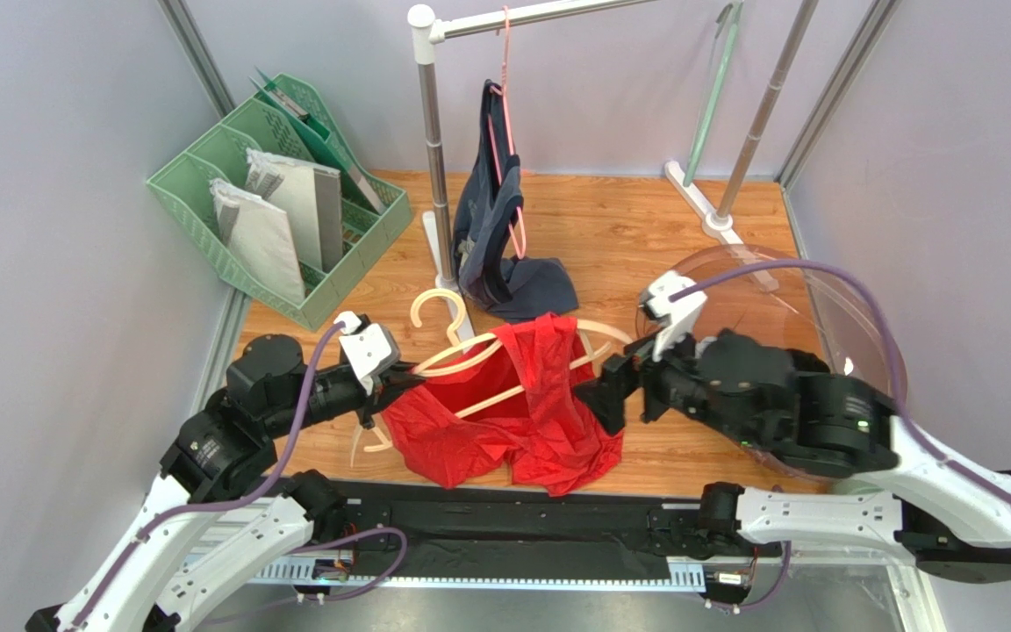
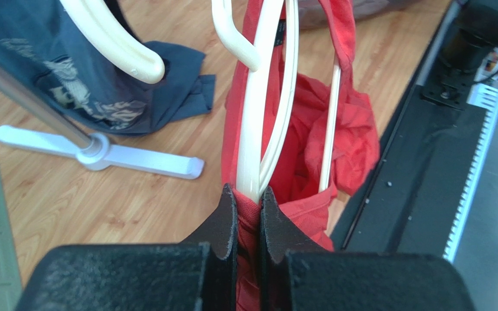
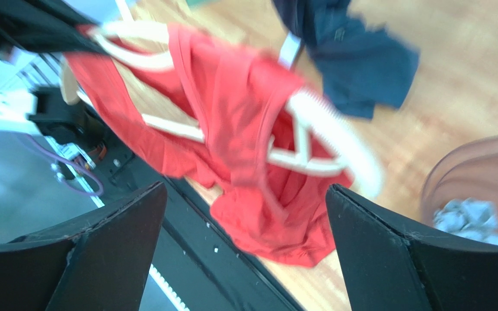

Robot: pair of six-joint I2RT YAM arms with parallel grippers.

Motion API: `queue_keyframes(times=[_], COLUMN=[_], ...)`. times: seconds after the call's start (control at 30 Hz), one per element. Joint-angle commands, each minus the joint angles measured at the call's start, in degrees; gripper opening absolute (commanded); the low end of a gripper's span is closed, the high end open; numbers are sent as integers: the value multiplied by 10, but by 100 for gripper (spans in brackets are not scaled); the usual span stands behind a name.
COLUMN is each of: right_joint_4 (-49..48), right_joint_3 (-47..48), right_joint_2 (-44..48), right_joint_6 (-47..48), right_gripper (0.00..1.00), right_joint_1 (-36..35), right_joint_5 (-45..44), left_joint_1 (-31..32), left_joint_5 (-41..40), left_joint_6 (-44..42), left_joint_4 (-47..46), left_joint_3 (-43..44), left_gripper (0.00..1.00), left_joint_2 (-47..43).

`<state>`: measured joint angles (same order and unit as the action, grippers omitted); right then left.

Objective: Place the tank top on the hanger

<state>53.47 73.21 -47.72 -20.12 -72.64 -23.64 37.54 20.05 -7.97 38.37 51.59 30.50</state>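
Observation:
The red tank top (image 1: pixel 524 408) is draped over the cream hanger (image 1: pixel 452 345), which is held tilted just above the wooden table. Its lower part is bunched near the front edge. My left gripper (image 1: pixel 392 382) is shut on the hanger's left shoulder end, with red fabric wrapped round it. In the left wrist view the jaws (image 2: pixel 248 201) pinch the hanger (image 2: pixel 253 129) and the tank top (image 2: pixel 355 129) together. My right gripper (image 1: pixel 597 395) stands wide open at the garment's right side. In the right wrist view it (image 3: pixel 245 186) holds nothing, with the tank top (image 3: pixel 232 103) and hanger (image 3: pixel 342 139) beyond its fingers.
A clothes rack pole (image 1: pixel 434 158) stands behind, with a navy top (image 1: pixel 491 184) on a pink hanger. A mint green hanger (image 1: pixel 722 79) hangs at the back right. A green file tray (image 1: pixel 280 198) sits at the back left. A clear bowl (image 1: pixel 814 316) holds a grey cloth (image 3: pixel 469 217). A black strip (image 1: pixel 511 520) lines the front edge.

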Motion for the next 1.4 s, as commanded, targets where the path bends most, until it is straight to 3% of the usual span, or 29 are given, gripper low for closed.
queue_keyframes(times=[0.0,0.1,0.33,0.53,0.87,1.23,1.33,1.37], right_joint_4=[12,32,18,-2,-28,-31,-31,-31], right_joint_3=[70,112,153,135,96,87,83,81], right_joint_2=[0,-39,-98,-129,-147,-181,-189,-190], right_joint_6=[90,133,193,229,252,248,249,249], right_gripper=[100,100,100,100,96,66,53,36], right_joint_1=[-3,0,100,107,120,147,147,148], right_joint_5=[-6,0,227,377,474,572,581,582], left_joint_1=[2,1,2,2,4,10,13,12], left_joint_5=[88,109,143,165,191,177,167,163], left_joint_6=[-25,-31,-34,-35,-35,-40,-42,-42], left_joint_4=[14,29,61,76,74,74,73,73], left_joint_3=[48,64,91,104,103,103,101,102], left_gripper=[0,0,0,0,0,0,0,0], left_joint_2=[16,31,49,61,60,53,53,52])
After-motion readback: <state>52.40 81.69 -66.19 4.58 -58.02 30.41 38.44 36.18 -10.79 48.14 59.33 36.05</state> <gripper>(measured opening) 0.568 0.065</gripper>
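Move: The bunched red strap of the tank top, draped over the hanger bar, lies about 9 cm left of the right hand, 5 cm farther out and some 3 cm lower; the hanger's bare right end is straight ahead of this hand, about 7 cm off and slightly lower. From the left hand, which already pinches the hanger's other shoulder with cloth, that strap is about 16 cm to the right and 4 cm ahead, roughly level, and the hanger's hook stands about 8 cm ahead and 3 cm right. Up about 6 cm first, then down again and across to the left, finally also back, the right hand comes to the strap on the hanger bar, swinging some 45 degrees counter-clockwise; its wide-open fingers end astride cloth and bar, about half closed. The left hand keeps its pinch and draws the hanger back about 5 cm, turning it clockwise. ##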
